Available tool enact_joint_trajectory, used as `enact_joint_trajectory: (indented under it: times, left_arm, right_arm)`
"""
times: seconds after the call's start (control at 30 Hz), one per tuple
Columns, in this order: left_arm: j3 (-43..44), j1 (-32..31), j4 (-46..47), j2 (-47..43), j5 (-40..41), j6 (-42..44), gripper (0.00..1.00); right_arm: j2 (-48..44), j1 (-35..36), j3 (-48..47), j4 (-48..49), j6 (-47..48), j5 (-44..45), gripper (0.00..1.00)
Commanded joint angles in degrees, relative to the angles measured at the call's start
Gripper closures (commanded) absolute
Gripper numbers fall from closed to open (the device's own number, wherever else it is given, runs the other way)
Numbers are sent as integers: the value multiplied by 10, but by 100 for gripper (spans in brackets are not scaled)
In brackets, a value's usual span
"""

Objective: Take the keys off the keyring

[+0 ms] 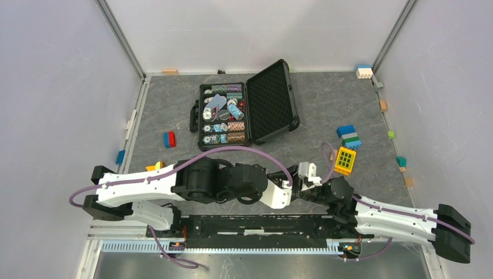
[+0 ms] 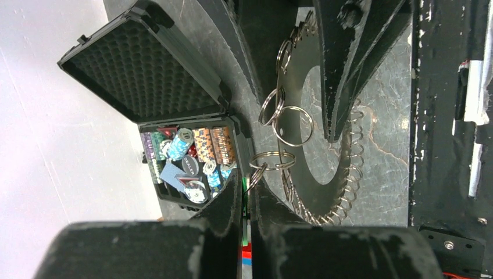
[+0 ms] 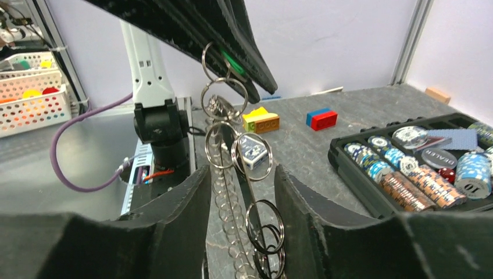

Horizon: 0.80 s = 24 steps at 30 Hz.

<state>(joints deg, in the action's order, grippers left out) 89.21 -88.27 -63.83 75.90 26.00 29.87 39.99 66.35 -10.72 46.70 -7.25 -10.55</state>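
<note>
The keyring (image 3: 253, 200) hangs in the air as a thin silver hoop strung with small silver split rings (image 3: 251, 157). I cannot make out flat key blades among them. My left gripper (image 2: 247, 195) is shut on a bright green tag (image 2: 245, 203) that hangs from one small ring, and it holds the bunch up from there. My right gripper (image 3: 241, 174) stands open with its fingers on either side of the hoop. One ring (image 3: 264, 226) lies against its right finger. In the top view both grippers meet low in the middle (image 1: 293, 189), and the keyring is hidden under them.
An open black case (image 1: 273, 104) of poker chips (image 1: 224, 125) lies at the back. A red-blue brick (image 1: 169, 139) and a yellow block (image 1: 154, 167) lie on the left. A yellow grid piece (image 1: 345, 160) and a blue-green stack (image 1: 350, 138) lie on the right. A black rail (image 1: 261, 224) runs along the near edge.
</note>
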Motion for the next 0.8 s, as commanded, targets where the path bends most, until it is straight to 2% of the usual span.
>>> enact_joint_trajectory:
  times: [0.0, 0.17, 0.6, 0.77]
  left_arm:
    - [28, -3, 5, -15, -21, -16, 98]
    - [36, -3, -10, -14, -43, -20, 98]
    - [28, -3, -31, -32, -91, -16, 98]
    - [25, -3, -33, -41, -127, -12, 98]
  right_arm:
    - [7, 3, -27, -16, 15, -29, 53]
    - [0, 3, -35, -32, 30, -51, 65]
    - [-36, 3, -56, -101, 100, -104, 85]
    - [-31, 3, -69, -120, 130, -122, 87]
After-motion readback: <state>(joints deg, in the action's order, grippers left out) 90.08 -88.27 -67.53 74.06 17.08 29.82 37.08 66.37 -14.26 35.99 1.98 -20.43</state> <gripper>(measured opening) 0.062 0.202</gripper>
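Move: The right hand's half-open fingers straddle the upper edge of the keyring plate; its middle lies about 6 cm below that hand, 2 cm left and 1 cm back. The key, pinched by the left fingers, is some 4 cm left, 5 cm above and 1 cm ahead. The poker case sits about 28 cm ahead, 17 left and 22 below. From the left hand, the keyring's middle is 11 cm below, 2 right and 2 back. Back towards the base by about 2.5 cm go both hands, while the right fingers close from either side onto the upper part of the keyring plate and its small rings, the right hand first dipping about 1 cm and then rising again, rolling some 10 degrees. The left keeps its shut grip on the key, its fingers tipping down slightly. ##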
